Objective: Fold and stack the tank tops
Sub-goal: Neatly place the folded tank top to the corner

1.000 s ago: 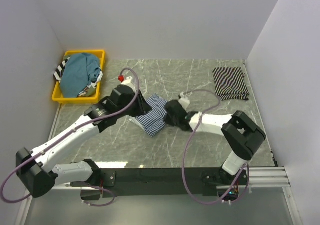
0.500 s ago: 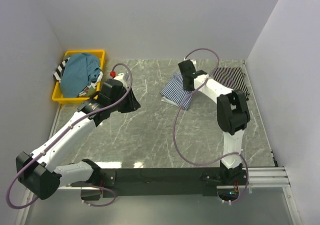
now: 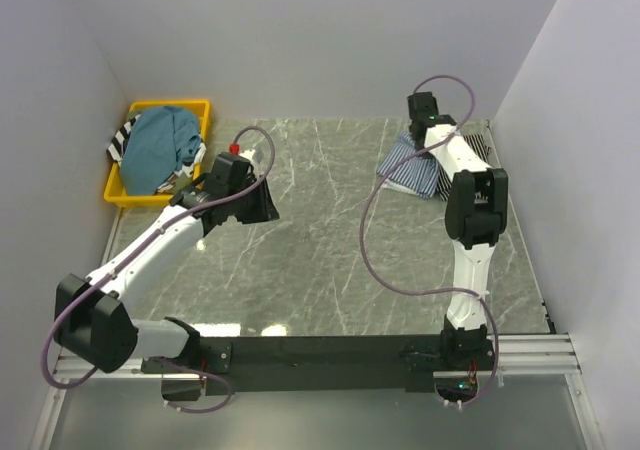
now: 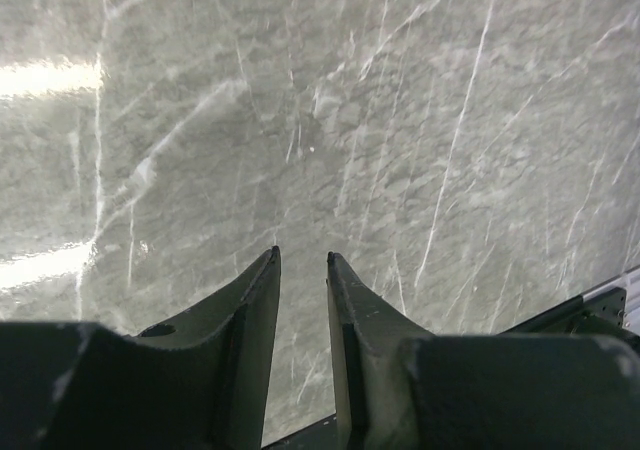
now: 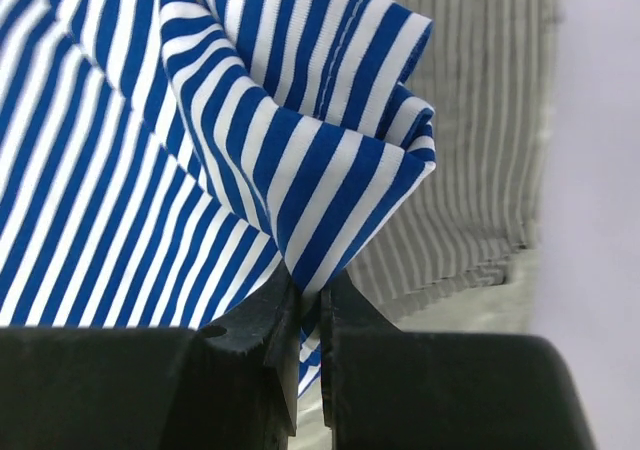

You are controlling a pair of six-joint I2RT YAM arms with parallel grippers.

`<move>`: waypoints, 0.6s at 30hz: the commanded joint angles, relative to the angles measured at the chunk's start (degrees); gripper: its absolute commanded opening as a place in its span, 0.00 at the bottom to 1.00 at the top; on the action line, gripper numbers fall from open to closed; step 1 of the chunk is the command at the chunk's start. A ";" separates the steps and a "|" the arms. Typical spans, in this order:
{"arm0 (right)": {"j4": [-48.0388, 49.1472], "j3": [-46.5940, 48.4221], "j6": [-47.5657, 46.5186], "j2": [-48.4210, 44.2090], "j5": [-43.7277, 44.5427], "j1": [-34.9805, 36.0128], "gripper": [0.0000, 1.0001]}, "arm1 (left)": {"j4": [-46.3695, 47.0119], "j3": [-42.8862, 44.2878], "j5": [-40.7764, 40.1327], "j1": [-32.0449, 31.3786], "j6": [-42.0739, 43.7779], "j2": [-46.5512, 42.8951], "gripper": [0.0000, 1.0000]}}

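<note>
My right gripper [image 3: 422, 138] is shut on a fold of a blue-and-white striped tank top [image 3: 408, 167], which hangs bunched at the far right of the table. In the right wrist view the jaws [image 5: 310, 285] pinch the striped fabric [image 5: 230, 120], and a folded black tank top with thin white stripes [image 5: 480, 170] lies flat beneath it. That black top [image 3: 487, 148] shows only partly beside the right arm. My left gripper [image 3: 264, 207] hovers open over bare marble at the left, nothing between its fingers [image 4: 255, 300]. A teal tank top [image 3: 158, 148] lies heaped in the bin.
The yellow plastic bin [image 3: 128, 198] stands at the far left, with a black-and-white striped garment [image 3: 121, 144] under the teal one. White walls close in the grey marble table [image 3: 330, 240] at the back and on both sides. Purple cables loop above both arms.
My right gripper has carried the blue-and-white top from the table's middle to the far right, over the black striped top. My left gripper drew back slightly to the left.
</note>
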 commanded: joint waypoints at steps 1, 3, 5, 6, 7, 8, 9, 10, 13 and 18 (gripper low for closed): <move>-1.15 3.85 -4.37 -0.80 2.30 -2.49 0.00 | 1.01 3.52 2.25 0.22 1.82 1.89 0.32; -1.76 4.90 -5.07 -0.36 2.48 -3.29 0.00 | 0.83 4.13 2.42 0.22 1.99 3.30 0.31; -2.03 6.31 -5.95 -0.18 2.48 -4.17 0.00 | 0.92 4.49 2.86 0.22 2.08 4.53 0.31; -2.38 6.92 -6.30 0.25 2.65 -4.52 0.00 | 0.92 4.75 2.86 0.31 2.08 4.88 0.31; -2.73 8.41 -6.48 0.43 2.74 -4.87 0.00 | 0.92 4.75 2.95 0.31 2.17 5.23 0.31; -3.26 8.95 -7.00 0.61 2.83 -5.13 0.00 | 0.92 4.93 2.86 0.31 2.17 5.76 0.31; -3.52 9.56 -7.18 0.70 2.83 -5.40 0.00 | 0.83 5.10 2.95 0.40 2.17 6.02 0.31; -4.05 10.52 -7.27 0.61 2.57 -5.92 0.00 | 0.83 5.19 2.95 0.48 2.26 6.46 0.31; -4.32 11.23 -7.63 0.17 2.40 -6.63 0.00 | 0.83 5.28 3.21 0.75 2.26 6.99 0.31; -4.84 11.06 -8.15 -0.01 1.78 -8.55 0.00 | 1.00 5.19 3.74 0.92 2.17 7.43 0.30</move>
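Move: Some 5 cm to the right of the right hand, roughly level with it in reach and 9 cm below, lies the folded black-striped tank top onto which the blue-striped one, already pinched, is being taken. The table's far right corner is about 14 cm ahead and 15 cm right. For the left hand, empty, the black-striped top lies roughly 25 cm ahead, 45 cm right and 16 cm below. Carrying the blue-striped top by its pinched end, the right hand sweeps about 6.5 cm right over the black-striped one and climbs some 4 cm, quick at first and then easing off, fingers staying shut on the cloth with hardly any turn. The empty left hand sinks about 2.5 cm, edging slightly forward over bare table. ##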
